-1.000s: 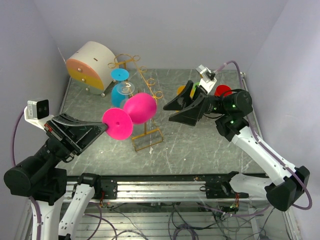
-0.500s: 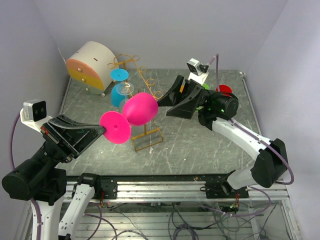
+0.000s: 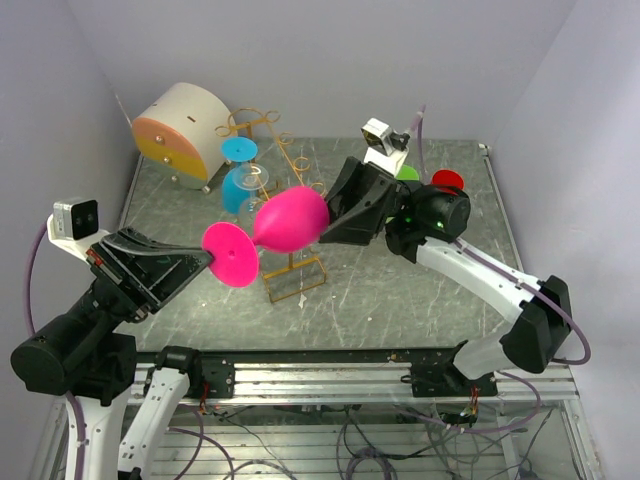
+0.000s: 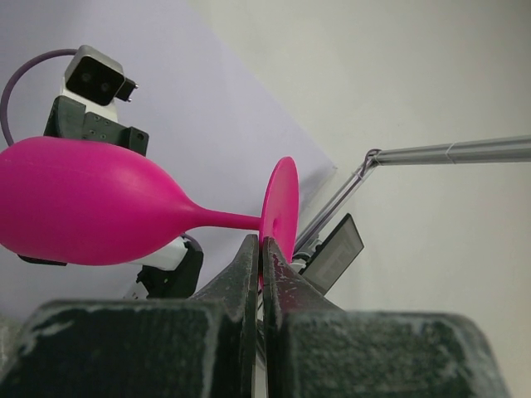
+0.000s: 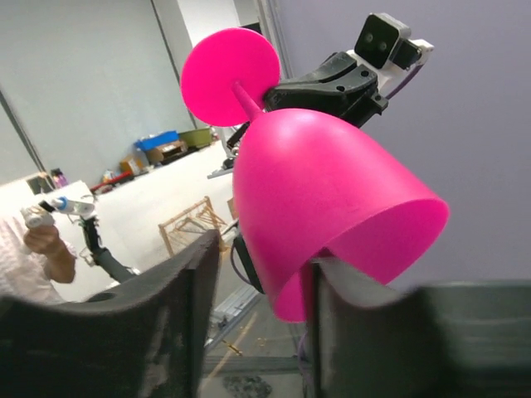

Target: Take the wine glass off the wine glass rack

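Observation:
A pink wine glass (image 3: 290, 220) hangs sideways in the air, clear of the gold wire wine glass rack (image 3: 296, 279). My left gripper (image 3: 212, 258) is shut on the edge of its round foot, as the left wrist view shows (image 4: 262, 245), with the bowl (image 4: 91, 203) pointing away. My right gripper (image 3: 334, 214) is open at the bowl's mouth. In the right wrist view (image 5: 264, 254) one finger (image 5: 353, 286) sits inside the rim of the glass (image 5: 323, 182) and the other finger (image 5: 170, 311) stands outside it, apart from the wall.
A blue glass (image 3: 241, 186) hangs on the rack behind the pink one. A round white-and-orange drum box (image 3: 180, 130) stands at the back left. Red (image 3: 447, 181) and green (image 3: 407, 172) items sit at the back right behind the right arm.
My right gripper has swung left up to the pink glass's bowl and now straddles its rim. The left gripper has held the glass nearly still.

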Tool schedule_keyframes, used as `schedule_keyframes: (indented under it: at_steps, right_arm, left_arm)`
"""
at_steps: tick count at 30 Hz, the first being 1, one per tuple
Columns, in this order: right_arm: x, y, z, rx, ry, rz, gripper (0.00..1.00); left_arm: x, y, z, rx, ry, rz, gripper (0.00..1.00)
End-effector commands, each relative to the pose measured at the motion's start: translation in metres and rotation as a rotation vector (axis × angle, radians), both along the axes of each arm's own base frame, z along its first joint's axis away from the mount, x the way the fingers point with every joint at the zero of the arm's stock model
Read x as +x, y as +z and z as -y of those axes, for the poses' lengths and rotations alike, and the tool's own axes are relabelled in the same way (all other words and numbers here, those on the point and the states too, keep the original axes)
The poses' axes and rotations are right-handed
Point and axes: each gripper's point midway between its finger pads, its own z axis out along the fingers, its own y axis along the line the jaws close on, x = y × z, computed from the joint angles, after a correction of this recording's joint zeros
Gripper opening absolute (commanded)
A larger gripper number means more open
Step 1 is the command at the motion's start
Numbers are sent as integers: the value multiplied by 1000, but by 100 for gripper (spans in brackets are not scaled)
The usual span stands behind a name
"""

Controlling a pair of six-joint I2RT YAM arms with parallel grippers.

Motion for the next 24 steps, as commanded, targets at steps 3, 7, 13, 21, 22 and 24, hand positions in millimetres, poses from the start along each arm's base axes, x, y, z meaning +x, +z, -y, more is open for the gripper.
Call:
schedule_keyframes:
  at_steps: [3, 7, 13, 21, 22, 24]
  right_arm:
    - [-3, 9, -2, 34, -2, 21, 14]
    - [-1, 9, -2, 29, -38, 20, 0]
    - [-1, 14, 4, -5, -168, 75, 0]
    - [24, 39, 47, -74, -694, 158, 0]
    - [32, 40, 57, -94, -783, 148, 0]
    - [49, 39, 78, -128, -955, 132, 0]
  left_arm:
    - [6, -5, 2, 34, 22, 2, 7]
    - [10, -10, 2, 36, 30, -14, 7]
    - [30, -27, 3, 106, 116, -78, 39]
    - [68, -67, 1, 244, 255, -217, 54]
    - [72, -71, 0, 259, 275, -228, 54]
    - [81, -80, -3, 297, 323, -251, 54]
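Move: The pink wine glass, its foot pinched by the left hand, lies crosswise in the air; its middle is about 8 cm right and 3 cm ahead of the left hand, about level. From the right hand it is about 8 cm left and 2 cm back, rim already between the open fingers. From that right hand the rack stands some 20 cm ahead, 7 cm left, well below; the blue glass is some 23 cm ahead, 16 cm left. Right fingers pinch the bowl's rim, rising rightward about 7 cm; left fingers release the foot, going forward and down. ##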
